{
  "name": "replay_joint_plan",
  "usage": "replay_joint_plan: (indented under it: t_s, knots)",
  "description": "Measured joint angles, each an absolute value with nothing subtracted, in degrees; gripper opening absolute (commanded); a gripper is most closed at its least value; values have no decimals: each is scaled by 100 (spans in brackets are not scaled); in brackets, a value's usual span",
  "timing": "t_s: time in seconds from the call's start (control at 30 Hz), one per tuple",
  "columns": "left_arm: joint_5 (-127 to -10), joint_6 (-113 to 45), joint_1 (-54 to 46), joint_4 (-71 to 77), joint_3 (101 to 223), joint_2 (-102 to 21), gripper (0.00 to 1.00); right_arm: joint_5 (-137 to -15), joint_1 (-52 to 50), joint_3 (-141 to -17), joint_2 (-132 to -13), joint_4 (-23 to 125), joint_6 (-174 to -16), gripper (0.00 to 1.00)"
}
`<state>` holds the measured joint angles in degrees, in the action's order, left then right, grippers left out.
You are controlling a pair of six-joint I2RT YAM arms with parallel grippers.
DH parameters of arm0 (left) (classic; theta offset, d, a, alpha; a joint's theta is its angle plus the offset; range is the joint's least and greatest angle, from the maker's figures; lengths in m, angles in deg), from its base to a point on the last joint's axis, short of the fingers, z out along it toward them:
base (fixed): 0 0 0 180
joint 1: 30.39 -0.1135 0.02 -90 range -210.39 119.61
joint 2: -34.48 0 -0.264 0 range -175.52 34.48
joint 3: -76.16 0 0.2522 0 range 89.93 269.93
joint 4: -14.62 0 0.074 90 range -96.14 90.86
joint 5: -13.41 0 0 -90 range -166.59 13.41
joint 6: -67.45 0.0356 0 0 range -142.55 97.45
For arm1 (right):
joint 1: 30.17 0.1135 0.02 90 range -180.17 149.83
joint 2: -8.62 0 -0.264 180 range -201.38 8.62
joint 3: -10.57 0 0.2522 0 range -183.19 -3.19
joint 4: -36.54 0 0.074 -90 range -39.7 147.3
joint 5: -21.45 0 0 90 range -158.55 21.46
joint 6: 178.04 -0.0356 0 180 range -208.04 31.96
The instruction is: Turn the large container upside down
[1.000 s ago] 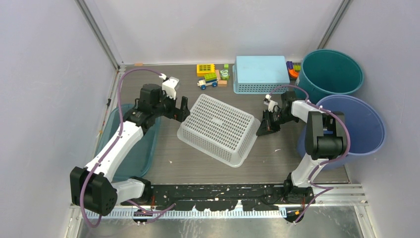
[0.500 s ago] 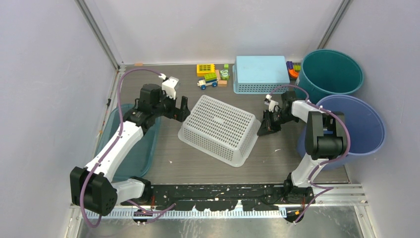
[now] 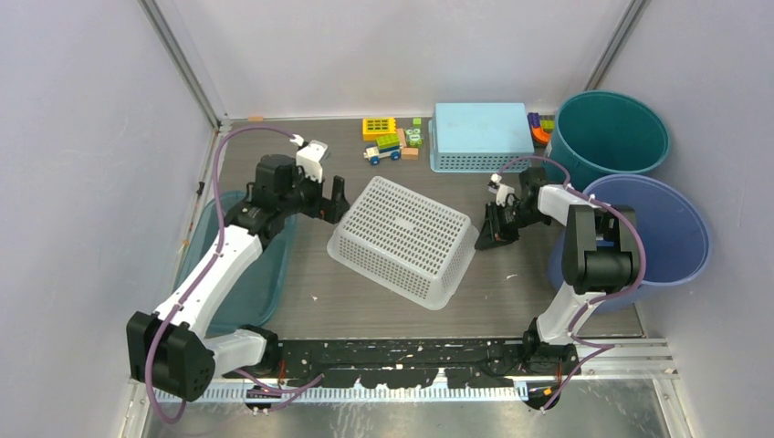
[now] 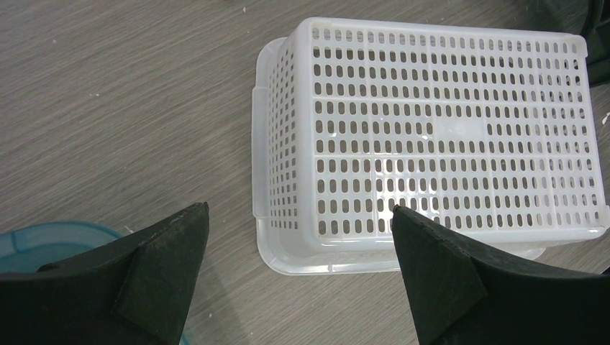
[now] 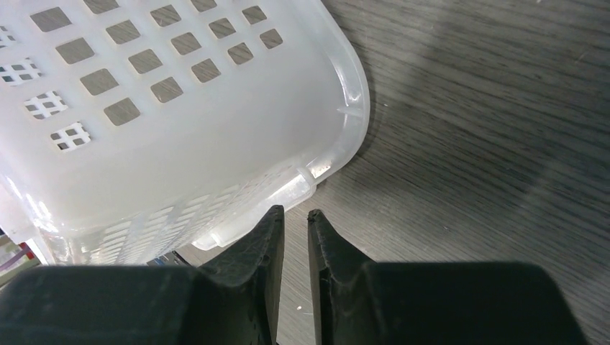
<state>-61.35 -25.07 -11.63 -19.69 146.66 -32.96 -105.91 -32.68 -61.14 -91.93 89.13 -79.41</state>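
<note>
The large container is a white perforated basket (image 3: 402, 239) lying mouth down on the table, its slotted base facing up (image 4: 446, 144). My left gripper (image 3: 330, 203) hovers just off the basket's left end, wide open and empty (image 4: 299, 208). My right gripper (image 3: 488, 235) sits low at the basket's right end. In the right wrist view its fingers (image 5: 294, 210) stand a narrow slit apart beside the rim corner (image 5: 338, 115), with only table between them.
At the back stand a light blue overturned basket (image 3: 481, 135) and toy blocks with a small truck (image 3: 391, 139). A teal bucket (image 3: 610, 132) and a blue bucket (image 3: 666, 228) stand on the right. A teal tub (image 3: 265, 274) lies under the left arm.
The right gripper's fingers have parted a little and let go of the basket's rim. The basket has settled slightly. The left gripper has barely moved, still open.
</note>
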Motion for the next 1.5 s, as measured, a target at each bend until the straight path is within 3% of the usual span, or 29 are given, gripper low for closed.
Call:
replay_joint_plan:
  t_s: [0.43, 0.8, 1.03, 1.5]
  knots:
    - [-6613, -2346, -1163, -1956, 14666, -3121, 100, -10429, -3305, -6114, -9023, 8852, -7939, 36]
    - [-6712, -2160, -1163, -1976, 14670, -3005, 100, -10270, -3331, -6038, -8242, 8662, -7935, 54]
    - [-6624, -1906, -1163, -2096, 14816, -3088, 100, -10320, -3331, -5856, -7366, 8489, -7895, 71]
    - [-6537, -1362, -813, -2295, 15372, -4002, 100, -11629, -3331, -5387, -6181, 8238, -7275, 84]
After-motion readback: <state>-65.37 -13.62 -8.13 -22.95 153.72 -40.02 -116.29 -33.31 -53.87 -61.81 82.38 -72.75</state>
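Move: The upturned large container's middle lies about 15 cm left of the right hand, 1 cm ahead and 3 cm higher, its far right corner right by that hand's tips. The light-blue basket stands some 21 cm straight ahead of the right hand, the blue bin about 24 cm to its right and 3 cm back. From the left hand, the container's middle is some 11 cm right, 2 cm back and 15 cm below; the toy car is 17 cm ahead and 6 cm right. Upward and clear of the container's far right corner: the right hand eases out to the right about a centimetre, then climbs some 12 cm. Its pointing tips swing up and forward by roughly 35 degrees as the fingers spread from a quarter to mostly open. The open left hand rises slightly leftward, then swings right, forward and down over the container's left end. ##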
